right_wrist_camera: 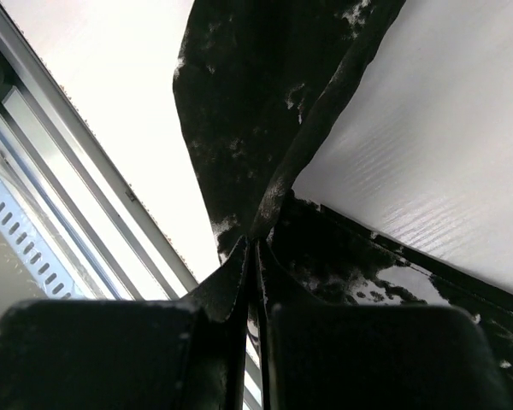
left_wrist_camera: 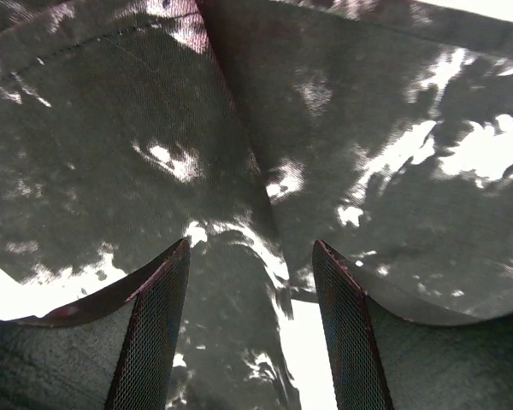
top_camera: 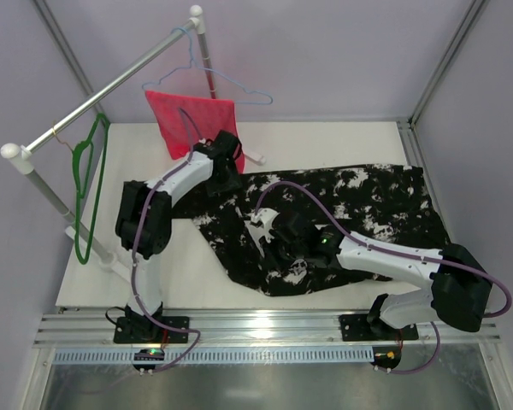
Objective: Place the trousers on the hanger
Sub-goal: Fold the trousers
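Observation:
The black trousers point(top_camera: 350, 213) with white splotches lie spread across the white table. The green hanger point(top_camera: 87, 184) hangs from the rail at the left, away from both arms. My left gripper point(top_camera: 227, 177) hovers over the trousers' upper left edge. In the left wrist view this gripper point(left_wrist_camera: 251, 248) is open, its mesh-padded fingers point(left_wrist_camera: 154, 333) apart above the trousers point(left_wrist_camera: 111, 145), with cloth lying below the gap. My right gripper point(top_camera: 278, 241) sits at the trousers' near left part. In the right wrist view it point(right_wrist_camera: 255, 246) is shut on a raised fold of the trousers point(right_wrist_camera: 239, 128).
A red mesh cloth point(top_camera: 192, 120) hangs on a pale blue wire hanger point(top_camera: 231, 85) from the slanted metal rail point(top_camera: 111, 90) at the back left. The rail's white stand point(top_camera: 94, 243) is at the left edge. An aluminium frame point(top_camera: 265, 329) runs along the table's near edge.

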You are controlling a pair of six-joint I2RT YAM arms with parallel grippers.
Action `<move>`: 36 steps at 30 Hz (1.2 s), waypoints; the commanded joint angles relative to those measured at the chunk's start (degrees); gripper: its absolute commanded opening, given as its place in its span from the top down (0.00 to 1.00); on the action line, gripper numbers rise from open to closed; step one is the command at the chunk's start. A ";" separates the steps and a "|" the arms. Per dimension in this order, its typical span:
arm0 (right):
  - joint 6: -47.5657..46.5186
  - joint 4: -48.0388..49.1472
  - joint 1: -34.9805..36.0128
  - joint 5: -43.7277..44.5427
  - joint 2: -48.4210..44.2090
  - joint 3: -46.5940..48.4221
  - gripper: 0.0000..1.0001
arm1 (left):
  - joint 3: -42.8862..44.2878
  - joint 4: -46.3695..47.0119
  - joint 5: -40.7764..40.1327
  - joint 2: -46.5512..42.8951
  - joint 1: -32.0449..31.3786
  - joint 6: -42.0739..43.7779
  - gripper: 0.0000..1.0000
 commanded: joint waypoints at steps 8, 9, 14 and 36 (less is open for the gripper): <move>0.52 3.95 0.33 -1.44 0.04 -1.47 0.96 | 1.50 -1.26 -1.07 3.81 -0.48 -1.12 0.44; 0.43 4.30 0.33 -1.53 0.13 -1.47 0.96 | 1.50 -1.00 -0.72 3.90 -0.48 -1.03 0.46; 0.60 4.65 0.33 -1.71 0.30 -1.74 0.96 | 2.20 -0.91 0.51 5.04 -0.48 -0.59 0.59; 2.62 -16.53 -4.50 35.41 4.09 22.88 0.96 | 6.44 -7.24 -15.38 -16.91 1.37 3.98 1.00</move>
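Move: The fold of the trousers that I pinch next is about 4 cm below my open left hand, a centimetre back. From that hand, the pink towel's lower corner hangs some 5 cm ahead and 4 cm right, at about its height, and the rack's foot is 7 cm ahead, 8 cm right and 4 cm below. My right hand still grips the near cloth; the far leg it goes towards lies roughly 19 cm ahead, 3 cm right and 6 cm lower. I lower my left hand about 4 cm onto the trousers and close it on the fold while my right hand holds nearly still, gripping the near cloth. Then I raise both: left some 17 cm up with a little forward, fingertips tilting outward, and right about 13 cm forward, 10 cm up and slightly right, towards the far leg, turning clockwise. ##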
